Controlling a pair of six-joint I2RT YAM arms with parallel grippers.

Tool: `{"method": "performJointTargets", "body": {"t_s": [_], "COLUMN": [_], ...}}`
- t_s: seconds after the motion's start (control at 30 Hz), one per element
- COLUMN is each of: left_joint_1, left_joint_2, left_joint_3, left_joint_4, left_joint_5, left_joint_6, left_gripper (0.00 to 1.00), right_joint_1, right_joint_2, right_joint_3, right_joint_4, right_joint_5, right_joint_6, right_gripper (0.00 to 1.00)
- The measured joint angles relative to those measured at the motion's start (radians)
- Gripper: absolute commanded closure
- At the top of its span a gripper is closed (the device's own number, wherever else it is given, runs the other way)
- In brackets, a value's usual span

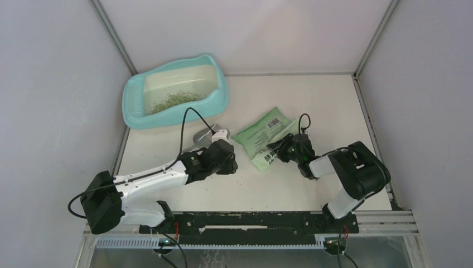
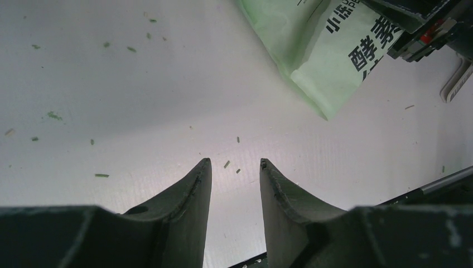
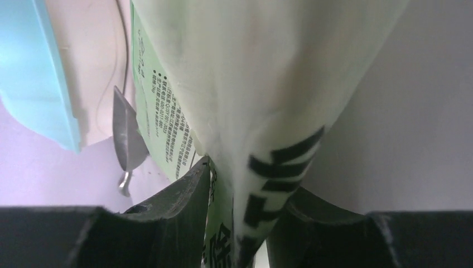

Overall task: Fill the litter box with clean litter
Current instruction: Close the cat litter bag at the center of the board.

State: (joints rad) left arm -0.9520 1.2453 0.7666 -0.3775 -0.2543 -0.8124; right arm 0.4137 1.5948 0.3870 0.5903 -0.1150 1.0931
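Observation:
The turquoise litter box (image 1: pixel 131 114) stands at the back left, and a thin patch of green-beige litter (image 1: pixel 175 100) lies on its pale floor. The flat green printed bag (image 1: pixel 262 134) lies on the table. My right gripper (image 1: pixel 277 149) is at the bag's near end. In the right wrist view its jaws stand apart, open, around a fold of the bag (image 3: pixel 251 67). My left gripper (image 1: pixel 233 162) hovers low over bare table just left of the bag. It is open (image 2: pixel 234 163) with nothing between its fingers.
A grey metal scoop (image 1: pixel 201 137) lies between the litter box and my left gripper, also in the right wrist view (image 3: pixel 127 134). Stray litter crumbs (image 2: pixel 54 115) dot the white table. Grey walls close in both sides, and the arms' base rail runs along the near edge.

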Motion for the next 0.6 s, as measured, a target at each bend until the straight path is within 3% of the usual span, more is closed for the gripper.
{"method": "performJointTargets", "body": {"t_s": [0.1, 0.23, 0.4, 0.6], "left_joint_1": [0.001, 0.008, 0.023, 0.029], "left_joint_2": [0.0, 0.0, -0.012, -0.031], "left_joint_3": [0.0, 0.0, 0.0, 0.0], "left_joint_4": [0.001, 0.0, 0.0, -0.005], "left_joint_5": [0.003, 0.004, 0.005, 0.011], "left_joint_6": [0.0, 0.0, 0.001, 0.001], "left_gripper": [0.58, 0.58, 0.58, 0.58], "right_joint_1": [0.012, 0.028, 0.029, -0.058], "right_joint_2": [0.049, 0.019, -0.124, -0.105], "right_joint_3": [0.0, 0.0, 0.074, 0.47], "right_joint_4": [0.079, 0.008, -0.272, -0.739], "right_joint_5": [0.001, 0.038, 0.061, -0.052], "right_joint_6": [0.039, 0.046, -0.048, -0.275], "right_gripper": [0.75, 0.89, 1.0, 1.0]}}
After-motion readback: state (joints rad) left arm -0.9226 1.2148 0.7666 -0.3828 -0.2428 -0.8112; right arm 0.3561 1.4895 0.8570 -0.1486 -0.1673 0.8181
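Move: The litter bag's middle is only about 4 cm ahead of the right hand and 3 cm to its left, at about the same height, and its folded-over flap already lies between that hand's half-open fingers. The grey scoop lies some 22 cm to this hand's left and 4 cm ahead; the clip lies about 18 cm to its right and 7 cm back. From the idle left hand, the bag is about 10 cm ahead, 10 cm right and 9 cm below. Up and a little forward goes the right hand, but first it stays low over the board and shuts its half-open fingers, pinching the bag's flap between them. Then it lifts quickly, about 8 cm up and 3 to 4 cm forward, the wrist rolling its left side down and turning counter-clockwise some 15 degrees in all, with the film kept pinched. ##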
